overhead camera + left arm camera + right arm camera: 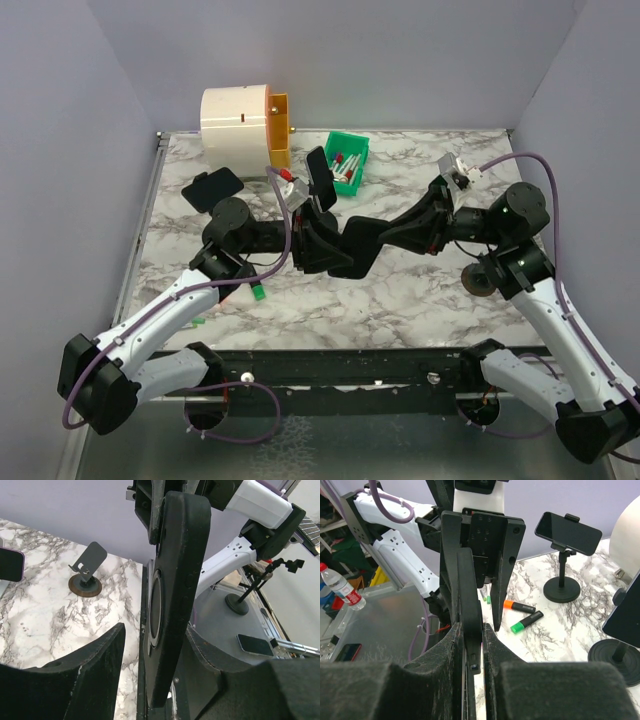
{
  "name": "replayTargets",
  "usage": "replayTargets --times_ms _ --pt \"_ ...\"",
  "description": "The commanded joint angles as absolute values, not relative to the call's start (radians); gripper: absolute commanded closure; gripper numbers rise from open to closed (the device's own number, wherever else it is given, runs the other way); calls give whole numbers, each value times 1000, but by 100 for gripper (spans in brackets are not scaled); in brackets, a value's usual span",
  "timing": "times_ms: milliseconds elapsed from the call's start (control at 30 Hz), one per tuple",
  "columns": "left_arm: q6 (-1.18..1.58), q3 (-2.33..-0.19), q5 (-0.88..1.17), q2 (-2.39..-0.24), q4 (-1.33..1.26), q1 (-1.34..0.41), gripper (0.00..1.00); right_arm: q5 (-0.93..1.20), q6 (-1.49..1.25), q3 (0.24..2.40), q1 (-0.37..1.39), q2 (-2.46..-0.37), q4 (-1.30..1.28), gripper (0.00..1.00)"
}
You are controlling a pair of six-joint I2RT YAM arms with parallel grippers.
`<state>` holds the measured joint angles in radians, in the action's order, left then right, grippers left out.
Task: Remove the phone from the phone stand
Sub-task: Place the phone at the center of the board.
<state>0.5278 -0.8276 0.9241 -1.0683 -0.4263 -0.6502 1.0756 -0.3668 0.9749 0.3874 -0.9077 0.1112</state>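
Note:
A black phone (470, 587) hangs edge-on in mid-air over the table's middle, and my right gripper (471, 627) is shut on its upper end. My left gripper (156, 630) straddles the same phone (175, 580) from the other side. Its jaws are partly closed: one finger (95, 665) stands clear of the phone, the other finger (220, 665) lies close against it. From above, the two grippers meet at the phone (348, 246). An empty phone stand (86, 575) with a grey plate and round base sits on the marble, right of centre (482, 280).
Two other phones sit on stands (212, 187) (320, 175) at the back. A green bin (346, 160) and a white-and-orange drum (245, 122) stand behind them. Orange (520, 606) and green (526, 621) highlighters lie on the marble near the left arm.

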Motion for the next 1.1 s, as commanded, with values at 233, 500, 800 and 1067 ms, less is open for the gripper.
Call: replayTargets --times_ms 233,500,800,1067 --pt "531 -851 934 -1075 -449 -655 67 1086 -388 987 406 -912 188 100" --pt "525 -850 931 -1073 -449 -654 84 1079 -374 985 408 -903 160 99" --pt "503 -830 859 -1042 -449 -655 100 1043 -351 989 408 -891 88 35" --pt "478 -805 783 -996 -449 -654 100 984 -324 1013 408 -867 5 0"
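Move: The phone, held near its upper right edge by the right fingers, already stands between the left hand's half-open fingers. Its middle is about 3 cm right of the left hand point and 2 cm above it. From the right hand the phone's middle is some 4 cm left and 2 cm below. From the left hand, the middle phone stand is roughly 26 cm ahead, 6 cm left and 20 cm below; the green marker is about 11 cm ahead, 21 cm left and 33 cm below. The left fingers close from about half open and pinch the phone's left edge, a little below its middle, while the right fingers still hold the other side. Only after that grip has settled do the right fingers spring wide open and let go. Both hands stay nearly in place; the left drifts forward about 1 cm at the end, turning some 5 degrees counter-clockwise. ##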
